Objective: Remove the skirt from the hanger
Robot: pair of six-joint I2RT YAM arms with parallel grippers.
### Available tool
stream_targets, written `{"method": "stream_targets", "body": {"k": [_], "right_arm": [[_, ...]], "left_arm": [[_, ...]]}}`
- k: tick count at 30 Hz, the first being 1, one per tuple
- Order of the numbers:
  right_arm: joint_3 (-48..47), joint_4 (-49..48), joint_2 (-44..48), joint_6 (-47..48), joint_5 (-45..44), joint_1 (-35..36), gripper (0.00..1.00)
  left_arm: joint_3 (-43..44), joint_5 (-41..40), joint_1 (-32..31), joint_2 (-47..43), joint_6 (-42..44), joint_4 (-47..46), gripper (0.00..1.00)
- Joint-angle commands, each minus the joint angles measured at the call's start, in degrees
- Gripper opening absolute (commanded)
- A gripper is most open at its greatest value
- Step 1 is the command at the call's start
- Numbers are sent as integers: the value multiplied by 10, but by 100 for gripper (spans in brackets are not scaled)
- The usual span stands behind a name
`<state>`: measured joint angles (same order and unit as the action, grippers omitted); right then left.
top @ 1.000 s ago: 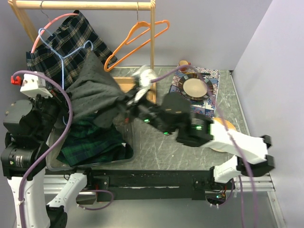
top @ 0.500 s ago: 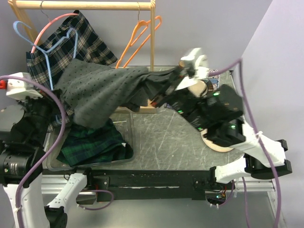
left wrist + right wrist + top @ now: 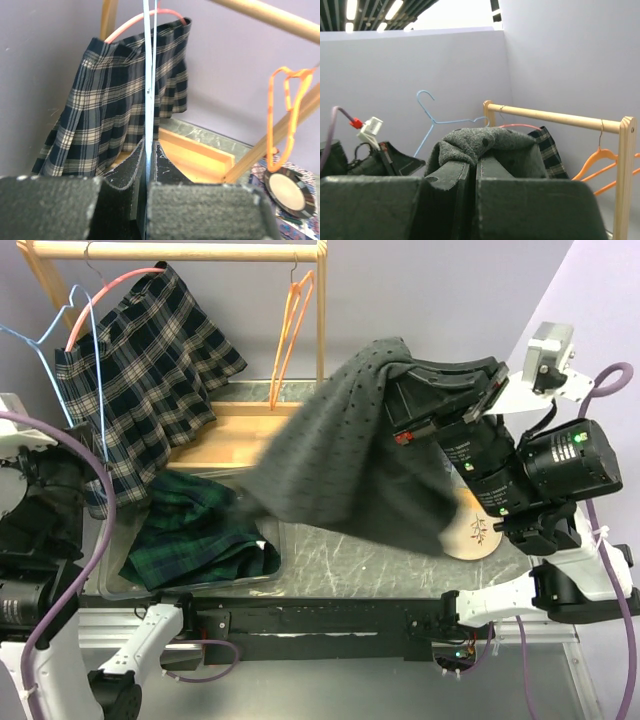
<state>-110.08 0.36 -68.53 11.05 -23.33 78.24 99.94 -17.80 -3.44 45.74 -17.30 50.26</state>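
Note:
The grey dotted skirt (image 3: 340, 465) hangs in the air right of centre, free of the hanger, and my right gripper (image 3: 405, 375) is shut on its top edge. The right wrist view shows that fabric bunched over the closed right gripper (image 3: 475, 162). The thin blue wire hanger (image 3: 75, 325) stands bare at the far left. In the left wrist view my left gripper (image 3: 148, 150) is shut on the hanger (image 3: 148, 75), whose wire runs straight up from the pads.
A navy plaid skirt (image 3: 150, 360) on a pink hanger and an orange hanger (image 3: 290, 330) hang from the wooden rail (image 3: 180, 252). A clear bin (image 3: 115, 585) at the front left holds a green plaid skirt (image 3: 200, 530). A wooden disc (image 3: 480, 530) lies under the right arm.
The right gripper has pulled the grey skirt right and up, clean off the blue hanger. The left arm has drawn the hanger further left. The orange hanger has swung.

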Motion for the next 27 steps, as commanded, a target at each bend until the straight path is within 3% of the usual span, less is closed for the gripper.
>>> {"method": "stream_targets", "body": {"k": [1, 4, 9, 15, 18, 25, 27], "right_arm": [[-59, 37, -71, -8, -35, 1, 0], [-90, 51, -114, -19, -88, -1, 0], [-51, 9, -148, -91, -16, 1, 0], [-138, -26, -272, -189, 28, 1, 0], [-70, -82, -277, -242, 38, 1, 0], [207, -177, -222, -342, -5, -37, 0], [231, -167, -232, -357, -15, -50, 0]], "left_arm": [[25, 57, 2, -20, -8, -52, 1], [36, 70, 2, -26, -31, -84, 1], [81, 101, 1, -14, -57, -100, 1], [113, 72, 2, -22, -96, -111, 1], [126, 76, 2, -23, -91, -108, 1], [118, 37, 1, -14, -56, -84, 1], [141, 41, 2, 18, -53, -50, 1]]}}
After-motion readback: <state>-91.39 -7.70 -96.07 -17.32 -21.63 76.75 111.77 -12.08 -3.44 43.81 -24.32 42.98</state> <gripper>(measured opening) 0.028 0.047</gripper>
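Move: The right hand holds the grey skirt high up; the clear tray lies about 35 cm to its left, 6 cm farther out and 66 cm below, with the green plaid skirt in it. The wooden rack base is some 24 cm left, 28 cm ahead and 67 cm below; the navy plaid skirt hangs about 37 cm left, 28 cm ahead and 40 cm below. From the left hand, the tray is roughly 8 cm right, 3 cm ahead and 49 cm down. Right hand swings the held grey skirt left, then down about 30 cm, towards the tray; left raises the blue hanger. ##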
